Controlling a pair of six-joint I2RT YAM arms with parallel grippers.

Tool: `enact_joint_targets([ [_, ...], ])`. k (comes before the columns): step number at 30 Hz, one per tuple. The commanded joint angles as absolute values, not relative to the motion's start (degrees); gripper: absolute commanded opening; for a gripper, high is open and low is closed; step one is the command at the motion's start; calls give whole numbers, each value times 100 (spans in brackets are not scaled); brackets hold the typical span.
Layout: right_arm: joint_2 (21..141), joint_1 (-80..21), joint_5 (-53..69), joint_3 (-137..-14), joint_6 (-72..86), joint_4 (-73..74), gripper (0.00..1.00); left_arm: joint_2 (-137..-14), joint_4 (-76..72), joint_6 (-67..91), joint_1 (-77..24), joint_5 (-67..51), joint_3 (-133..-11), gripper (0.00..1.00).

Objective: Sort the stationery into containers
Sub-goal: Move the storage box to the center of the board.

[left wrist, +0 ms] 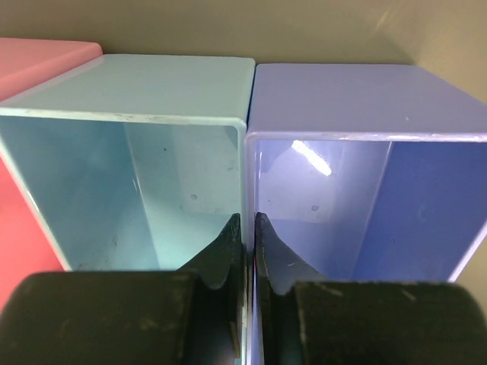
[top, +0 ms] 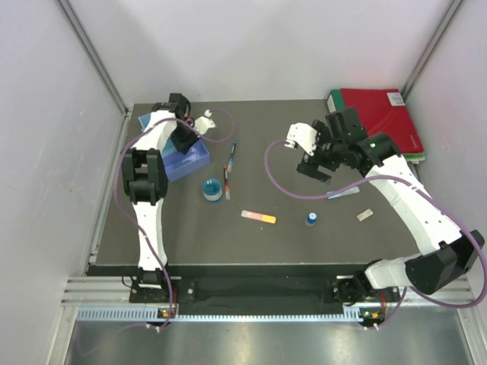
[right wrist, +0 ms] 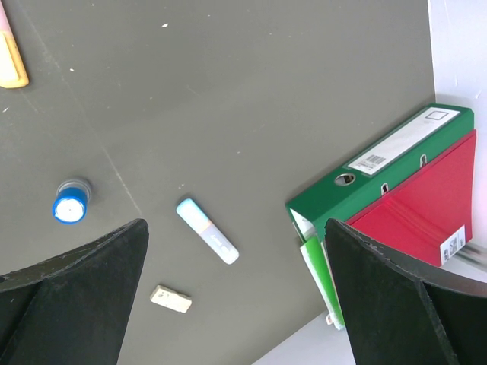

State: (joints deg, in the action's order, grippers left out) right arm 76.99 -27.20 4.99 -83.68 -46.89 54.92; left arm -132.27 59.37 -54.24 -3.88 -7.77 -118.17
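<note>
In the left wrist view my left gripper (left wrist: 247, 228) is shut on the twin wall where the light blue bin (left wrist: 137, 182) meets the purple bin (left wrist: 365, 190) of the containers (top: 190, 161), one finger in each bin. A pink bin (left wrist: 30, 61) shows beside them. Loose stationery lies on the mat: a blue jar (top: 212, 189), two pens (top: 228, 171), a pink-orange bar (top: 259, 217), a blue-capped bottle (right wrist: 71, 205), a light blue bar (right wrist: 207, 230) and a pale tag (right wrist: 170, 299). My right gripper (right wrist: 236, 228) hangs open above the bar and the tag, holding nothing.
A green binder (right wrist: 380, 182) and a red binder (right wrist: 426, 220) lie stacked at the mat's back right corner (top: 380, 114). White walls close in the mat on three sides. A purple cable loops by each arm.
</note>
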Motion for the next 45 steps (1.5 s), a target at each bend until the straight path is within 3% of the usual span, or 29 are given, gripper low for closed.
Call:
enact_joint_targets([
  [1, 7453, -2795, 466, -8543, -4799, 5502, 100, -13859, 6424, -4967, -720, -1327, -12532, 8],
  [24, 7225, -2795, 580, -8148, -4623, 5371, 100, -14221, 5652, -3894, -2030, -1266, -13025, 9],
  [35, 7724, -2453, 141, -7822, -3824, 3842, 100, -14247, 5449, -3692, -1486, -738, -13008, 6],
  [45, 9140, -2285, 281, -8621, -3182, 3419, 100, -14308, 5151, -3516, -1143, -273, -12779, 6],
])
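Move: The left hand already pinches the storage box's wall between its light-blue and purple compartments; the box's middle lies about 4 cm left, 3 cm ahead and 3 cm below it. The board centre is some 28 cm right and 12 cm back. The blue pen lies 17 cm right and 4 cm back, the red pen 15 right and 14 back, the blue jar 10 right and 16 back. From the right hand, the box is roughly 46 cm left, 21 ahead and 22 below. Rightward and level, the left hand goes on dragging the storage box by its pinched divider for about 15 cm, then reverses and brings it some 6 cm back left and 3 cm forward, turning counter-clockwise about 10 degrees, fingers still shut on the wall. Late on, the right hand, wide open, reaches about 8 cm forward while sinking 4 cm and turning clockwise. ##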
